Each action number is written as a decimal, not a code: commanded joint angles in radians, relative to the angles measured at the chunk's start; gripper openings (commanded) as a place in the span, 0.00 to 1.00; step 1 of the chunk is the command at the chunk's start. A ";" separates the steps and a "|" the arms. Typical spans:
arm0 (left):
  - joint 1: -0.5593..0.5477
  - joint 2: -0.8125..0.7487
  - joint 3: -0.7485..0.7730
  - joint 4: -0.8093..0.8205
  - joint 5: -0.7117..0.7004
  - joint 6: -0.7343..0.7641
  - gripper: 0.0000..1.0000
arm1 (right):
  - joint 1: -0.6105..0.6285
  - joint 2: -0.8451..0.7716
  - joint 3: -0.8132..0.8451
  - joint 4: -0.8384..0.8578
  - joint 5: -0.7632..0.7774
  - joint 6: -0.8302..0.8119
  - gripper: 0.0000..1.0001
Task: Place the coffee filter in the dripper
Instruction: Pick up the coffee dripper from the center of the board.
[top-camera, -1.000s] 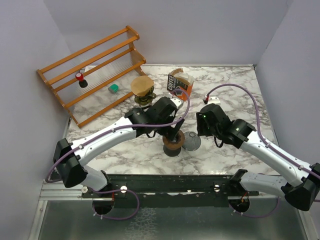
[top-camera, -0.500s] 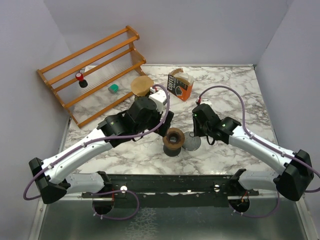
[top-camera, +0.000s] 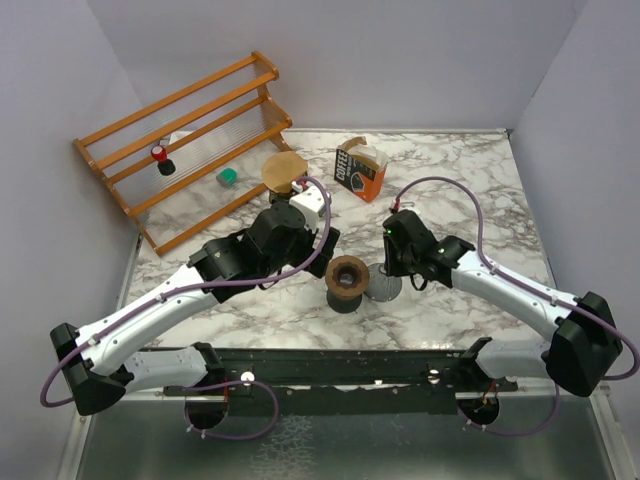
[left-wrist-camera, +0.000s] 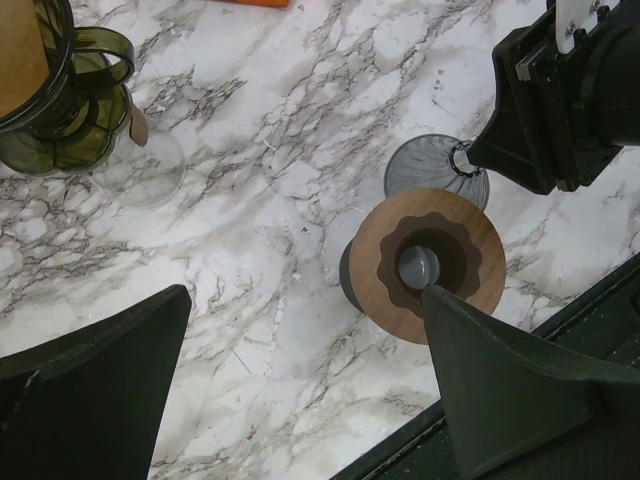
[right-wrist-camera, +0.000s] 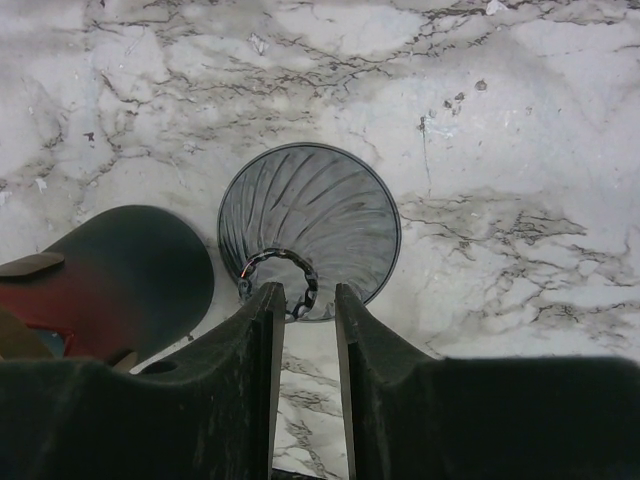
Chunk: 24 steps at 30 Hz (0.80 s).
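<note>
The brown paper coffee filter (top-camera: 284, 170) (left-wrist-camera: 18, 50) sits in a smoky glass holder (left-wrist-camera: 75, 110) at the back of the table. The grey ribbed dripper (top-camera: 384, 285) (right-wrist-camera: 310, 225) (left-wrist-camera: 430, 170) rests on the marble beside a wooden-topped stand (top-camera: 347, 278) (left-wrist-camera: 428, 262). My right gripper (top-camera: 396, 262) (right-wrist-camera: 308, 292) hovers over the dripper's small ring. Its jaws are narrowly apart, with part of the dripper's small ring (right-wrist-camera: 278, 280) at their tips and a gap left at the right finger. My left gripper (top-camera: 318, 238) (left-wrist-camera: 300, 380) is wide open and empty, left of the stand.
A wooden rack (top-camera: 180, 150) stands at the back left, with a red-capped item (top-camera: 161, 157) and a small green item (top-camera: 229, 177) by it. An orange coffee box (top-camera: 360, 170) stands behind the dripper. The table's black front rail (top-camera: 350, 365) runs below the stand.
My left arm has drawn back up and left, off the stand. My right gripper has slid closer to the dripper and its jaws have narrowed.
</note>
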 joint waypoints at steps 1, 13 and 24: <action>-0.006 -0.010 -0.020 0.024 -0.025 0.019 0.99 | -0.006 0.006 -0.020 0.027 -0.034 0.018 0.32; -0.006 -0.008 -0.024 0.031 -0.020 0.027 0.99 | -0.013 0.048 -0.032 0.058 -0.047 0.018 0.26; -0.006 -0.010 -0.022 0.033 -0.014 0.022 0.99 | -0.016 0.030 -0.025 0.034 -0.033 0.014 0.01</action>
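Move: The grey ribbed coffee dripper, standing wide end down, has its middle about 2 cm to the right hand's left, level with it fore and aft, and some 5 cm below. The wooden-collared stand is roughly 12 cm left and 3 cm back of that hand, its middle 3 cm lower. The coffee box stands some 28 cm ahead and 9 cm left. From the left hand, the dripper lies about 18 cm right, 4 cm ahead and 20 cm down. Ease the right gripper down about 1.5 cm, edging very slightly left, so that its parted fingertips straddle the right-hand side of the small ring on top of the grey dripper. As the descent ends, close the fingers from about a third open to almost shut, pinching the ring's rim, and hold there. ##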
